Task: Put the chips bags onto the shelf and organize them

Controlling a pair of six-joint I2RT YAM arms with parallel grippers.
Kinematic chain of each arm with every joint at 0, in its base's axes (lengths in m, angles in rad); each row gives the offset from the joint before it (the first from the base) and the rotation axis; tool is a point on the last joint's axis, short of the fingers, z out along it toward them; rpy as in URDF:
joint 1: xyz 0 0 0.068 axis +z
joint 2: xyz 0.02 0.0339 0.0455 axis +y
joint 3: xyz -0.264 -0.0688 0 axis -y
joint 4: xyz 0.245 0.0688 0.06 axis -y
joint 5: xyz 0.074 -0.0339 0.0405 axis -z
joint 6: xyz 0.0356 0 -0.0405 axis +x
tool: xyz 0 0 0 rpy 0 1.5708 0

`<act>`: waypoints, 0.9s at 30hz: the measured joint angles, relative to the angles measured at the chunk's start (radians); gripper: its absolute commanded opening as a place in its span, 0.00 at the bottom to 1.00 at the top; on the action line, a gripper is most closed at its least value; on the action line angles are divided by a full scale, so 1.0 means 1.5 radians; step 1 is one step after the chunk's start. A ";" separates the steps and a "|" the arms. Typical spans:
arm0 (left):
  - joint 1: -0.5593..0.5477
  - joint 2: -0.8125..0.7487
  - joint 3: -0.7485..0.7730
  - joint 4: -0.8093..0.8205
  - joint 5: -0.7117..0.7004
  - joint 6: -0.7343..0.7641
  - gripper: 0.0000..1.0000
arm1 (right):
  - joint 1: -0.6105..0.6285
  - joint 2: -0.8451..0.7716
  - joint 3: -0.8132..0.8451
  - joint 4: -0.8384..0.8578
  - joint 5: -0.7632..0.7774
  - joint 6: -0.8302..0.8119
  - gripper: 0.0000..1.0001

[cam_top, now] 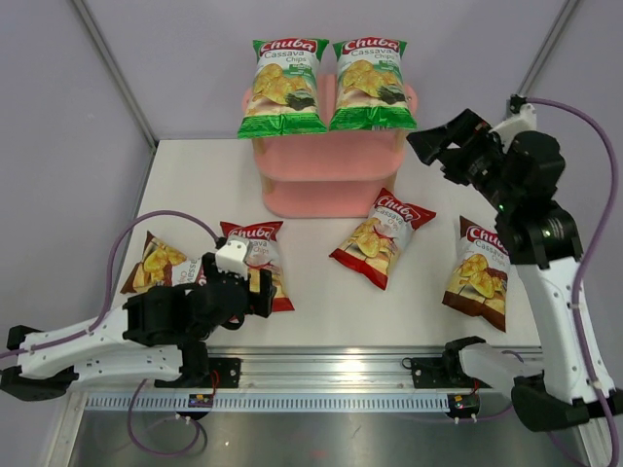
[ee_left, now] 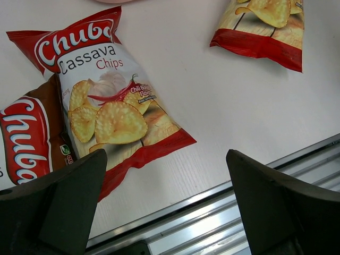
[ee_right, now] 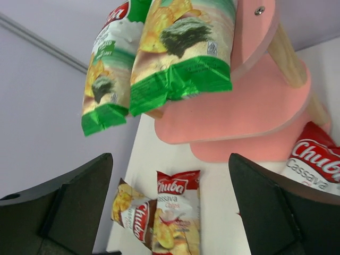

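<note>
Two green chips bags [cam_top: 284,86] [cam_top: 372,83] stand side by side on the top board of the pink shelf [cam_top: 331,180]. My right gripper [cam_top: 440,148] hangs open and empty just right of them; its wrist view looks up at the green bags [ee_right: 183,48] and the shelf [ee_right: 239,111]. On the table lie a red bag [cam_top: 382,237], a brown bag [cam_top: 479,272], another red bag [cam_top: 261,251] and another brown bag [cam_top: 154,263]. My left gripper [cam_top: 255,287] is open and empty well above the table, near the near end of that red bag [ee_left: 114,106].
A metal rail [cam_top: 321,368] runs along the table's near edge, right under the left fingers [ee_left: 287,207]. Purple walls enclose the back and sides. The brown bag [ee_left: 26,143] overlaps the red bag's left edge.
</note>
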 measured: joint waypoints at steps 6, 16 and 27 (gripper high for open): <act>0.033 0.036 -0.009 0.034 -0.001 -0.008 0.99 | 0.000 -0.156 -0.043 -0.077 0.004 -0.102 1.00; 0.388 0.009 -0.117 0.135 0.099 0.012 0.99 | 0.000 -0.349 -0.216 -0.157 -0.026 -0.134 1.00; 0.602 0.064 -0.193 0.271 0.269 0.040 0.99 | 0.000 -0.596 -0.381 -0.139 -0.143 -0.115 0.99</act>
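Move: The left-hand red bag lies about 9 cm ahead of my left hand, 3 cm to its left and some 19 cm below; the sideways brown bag is level with that red bag, about 16 cm farther left. My right hand hovers just off the right green bag on the shelf, which is some 16 cm ahead and 11 cm to its left. From my right hand, the left-hand red bag is 10 cm back, 34 cm left, far below. I bring my open left hand forward, down and left, some 10 cm forward and almost as much down, to hang over the seam between the left-hand red bag and the brown bag; my wrist swings about 30 degrees counter-clockwise and dips. My right hand, still open and empty, pulls back some 20 cm from the shelf and sinks about 10 cm. ##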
